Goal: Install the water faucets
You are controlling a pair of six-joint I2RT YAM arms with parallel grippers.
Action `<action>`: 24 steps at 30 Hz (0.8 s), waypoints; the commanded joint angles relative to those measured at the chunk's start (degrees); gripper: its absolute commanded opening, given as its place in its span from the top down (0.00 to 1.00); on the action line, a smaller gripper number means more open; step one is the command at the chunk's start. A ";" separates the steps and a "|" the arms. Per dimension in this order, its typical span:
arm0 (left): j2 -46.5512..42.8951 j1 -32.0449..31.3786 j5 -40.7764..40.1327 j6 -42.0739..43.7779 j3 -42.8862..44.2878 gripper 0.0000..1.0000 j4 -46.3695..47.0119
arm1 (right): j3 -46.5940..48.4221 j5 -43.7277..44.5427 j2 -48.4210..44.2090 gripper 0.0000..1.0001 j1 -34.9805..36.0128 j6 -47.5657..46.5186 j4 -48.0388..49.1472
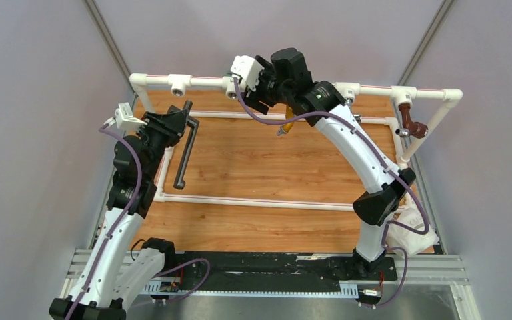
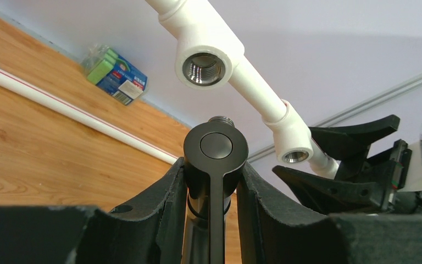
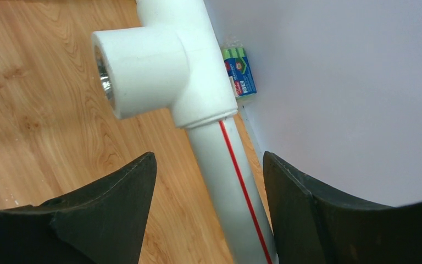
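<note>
The water faucet (image 1: 185, 148), a long black tube with a round head (image 2: 215, 147), hangs in my left gripper (image 1: 172, 125), whose fingers (image 2: 162, 198) are shut on either side of that head. Its threaded tip (image 2: 221, 119) sits just below and apart from the metal-threaded socket of a white tee fitting (image 2: 207, 67) on the pipe frame's top rail (image 1: 203, 83). My right gripper (image 3: 209, 159) is open and straddles the red-striped white rail (image 3: 236, 187) just beside the second tee fitting (image 3: 143, 71). Its fingers (image 2: 329, 190) also show in the left wrist view.
The white pipe frame (image 1: 253, 200) stands on a wooden board. An orange tap (image 1: 288, 123) hangs behind my right arm and a brown tap (image 1: 413, 123) sits on the frame's right corner. A green and blue packet (image 2: 115, 72) lies by the back wall.
</note>
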 commanded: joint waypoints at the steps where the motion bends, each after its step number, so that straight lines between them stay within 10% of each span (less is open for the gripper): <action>1: 0.31 1.22 -0.13 0.91 4.66 1.00 4.98 | 2.08 1.50 2.89 0.30 -0.83 -2.88 2.99; 15: 9.71 8.96 9.27 -3.31 10.46 1.00 12.44 | 3.49 4.92 5.00 0.95 -5.05 7.66 10.55; 24: 13.84 9.13 9.54 -5.77 11.34 1.00 15.35 | 1.56 5.02 4.30 1.00 -5.14 13.81 11.52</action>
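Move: From the left hand, which already holds the black faucet, the empty leftmost tee is about 8 cm ahead, 1 cm left and 3 cm higher; the second tee is some 7 cm ahead and 12 cm right. The open right hand has the top pipe about 3 cm ahead, level sideways, 1 cm below; from that hand the second tee is 3 cm ahead and 5 cm left, and the yellow faucet 3 cm back and 11 cm right. Left brings the faucet forward 6 cm to the leftmost tee; right advances about 5 cm, clamping the top pipe. ##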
